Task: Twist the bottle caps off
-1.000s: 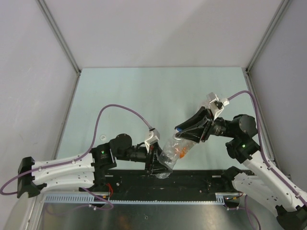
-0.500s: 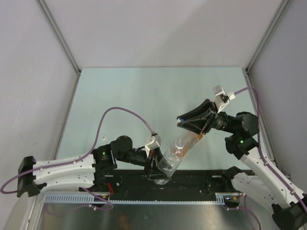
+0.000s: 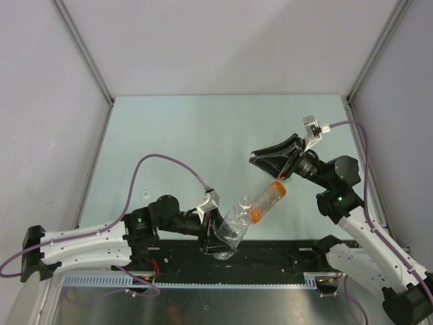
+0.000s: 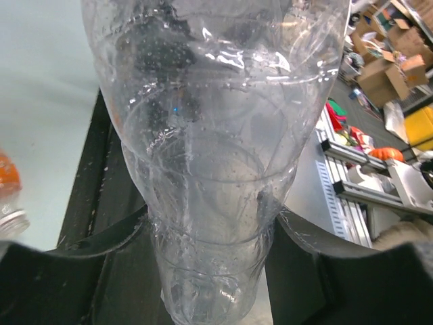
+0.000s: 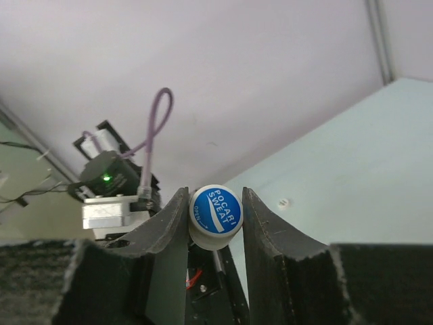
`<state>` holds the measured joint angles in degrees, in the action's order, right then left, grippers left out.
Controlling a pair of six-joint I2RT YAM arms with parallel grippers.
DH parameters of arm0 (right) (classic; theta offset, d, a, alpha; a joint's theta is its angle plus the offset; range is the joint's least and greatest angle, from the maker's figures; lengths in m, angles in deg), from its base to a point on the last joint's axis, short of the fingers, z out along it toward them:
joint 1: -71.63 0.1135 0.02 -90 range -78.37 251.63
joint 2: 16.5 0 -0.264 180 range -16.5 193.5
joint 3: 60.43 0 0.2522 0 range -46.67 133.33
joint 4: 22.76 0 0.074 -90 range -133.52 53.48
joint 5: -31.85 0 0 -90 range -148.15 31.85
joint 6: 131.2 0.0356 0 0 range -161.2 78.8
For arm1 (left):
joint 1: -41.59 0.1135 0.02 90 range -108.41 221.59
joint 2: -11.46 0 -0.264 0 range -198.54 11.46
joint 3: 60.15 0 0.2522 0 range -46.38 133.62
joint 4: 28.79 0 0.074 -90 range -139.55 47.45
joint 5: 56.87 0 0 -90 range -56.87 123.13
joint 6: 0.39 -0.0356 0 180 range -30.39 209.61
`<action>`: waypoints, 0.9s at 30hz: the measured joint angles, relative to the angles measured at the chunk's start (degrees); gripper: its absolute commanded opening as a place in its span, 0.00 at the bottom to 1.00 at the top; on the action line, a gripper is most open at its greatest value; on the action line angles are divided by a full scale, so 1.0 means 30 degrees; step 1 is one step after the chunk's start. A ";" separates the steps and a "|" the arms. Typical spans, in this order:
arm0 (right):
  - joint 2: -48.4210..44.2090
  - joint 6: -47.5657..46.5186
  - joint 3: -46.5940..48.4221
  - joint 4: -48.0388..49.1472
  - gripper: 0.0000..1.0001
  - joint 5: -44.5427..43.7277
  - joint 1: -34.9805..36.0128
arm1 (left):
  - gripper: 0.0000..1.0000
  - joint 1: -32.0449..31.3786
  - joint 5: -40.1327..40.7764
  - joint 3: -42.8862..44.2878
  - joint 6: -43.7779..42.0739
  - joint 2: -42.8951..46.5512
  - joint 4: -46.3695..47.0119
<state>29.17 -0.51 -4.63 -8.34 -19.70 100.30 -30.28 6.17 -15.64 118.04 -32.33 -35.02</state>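
My left gripper [image 3: 216, 235] is shut on the base of the clear bottle [image 3: 237, 222] and holds it tilted toward the far right. In the left wrist view the bottle [image 4: 210, 135] fills the frame between the fingers [image 4: 81, 271]. My right gripper [image 3: 260, 162] is shut on a cap [image 5: 215, 211] with white sides and a blue printed top, held clear of the bottle's mouth. The cap is hidden in the top view. The orange bottle [image 3: 269, 198] lies on the table past the clear bottle's top; it also shows in the left wrist view [image 4: 7, 179]. The yellow-green bottle is out of view.
A small white round piece [image 3: 147, 192], perhaps a cap, lies on the table at the left; it also shows in the right wrist view [image 5: 283, 202]. A black rail [image 3: 284, 252] runs along the near edge. Grey walls enclose the pale green table [image 3: 203, 128].
My right gripper has drawn back toward the far side from the clear bottle's mouth with the cap. My left gripper has shifted the bottle slightly nearer. The orange bottle now shows more fully.
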 measured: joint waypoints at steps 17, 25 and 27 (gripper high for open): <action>0.3031 -0.5078 0.0000 -0.7315 0.00 -0.5712 0.1647 | 0.00 0.0007 0.8692 -0.0007 0.0015 0.2914 -0.2528; 0.7257 -0.6164 0.0000 -0.8772 0.03 -0.8357 0.2834 | 0.00 0.0000 1.1293 -0.0022 0.0568 0.4000 -0.3883; 0.8109 -0.6186 0.0000 -0.9034 0.08 -0.8823 0.2943 | 0.00 0.0007 1.1438 -0.0022 0.0729 0.4058 -0.4007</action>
<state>53.50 -19.07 -4.63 -35.44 -46.17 109.13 -30.26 40.49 -15.71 120.22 -20.15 -47.04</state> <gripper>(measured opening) 0.352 0.553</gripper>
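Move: The right hand holds the blue cap; the open table it is taken towards lies about 9 cm ahead, 2 cm left and 38 cm below. The orange bottle lies about level with this hand, 4 cm to its right and 37 cm below. From the left hand, which grips the clear bottle, that open table is roughly 27 cm ahead, 8 cm right and 22 cm below. Right carries the cap down about 24 cm, tipping down; left swings the bottle forward, turning some 35 degrees counter-clockwise. ##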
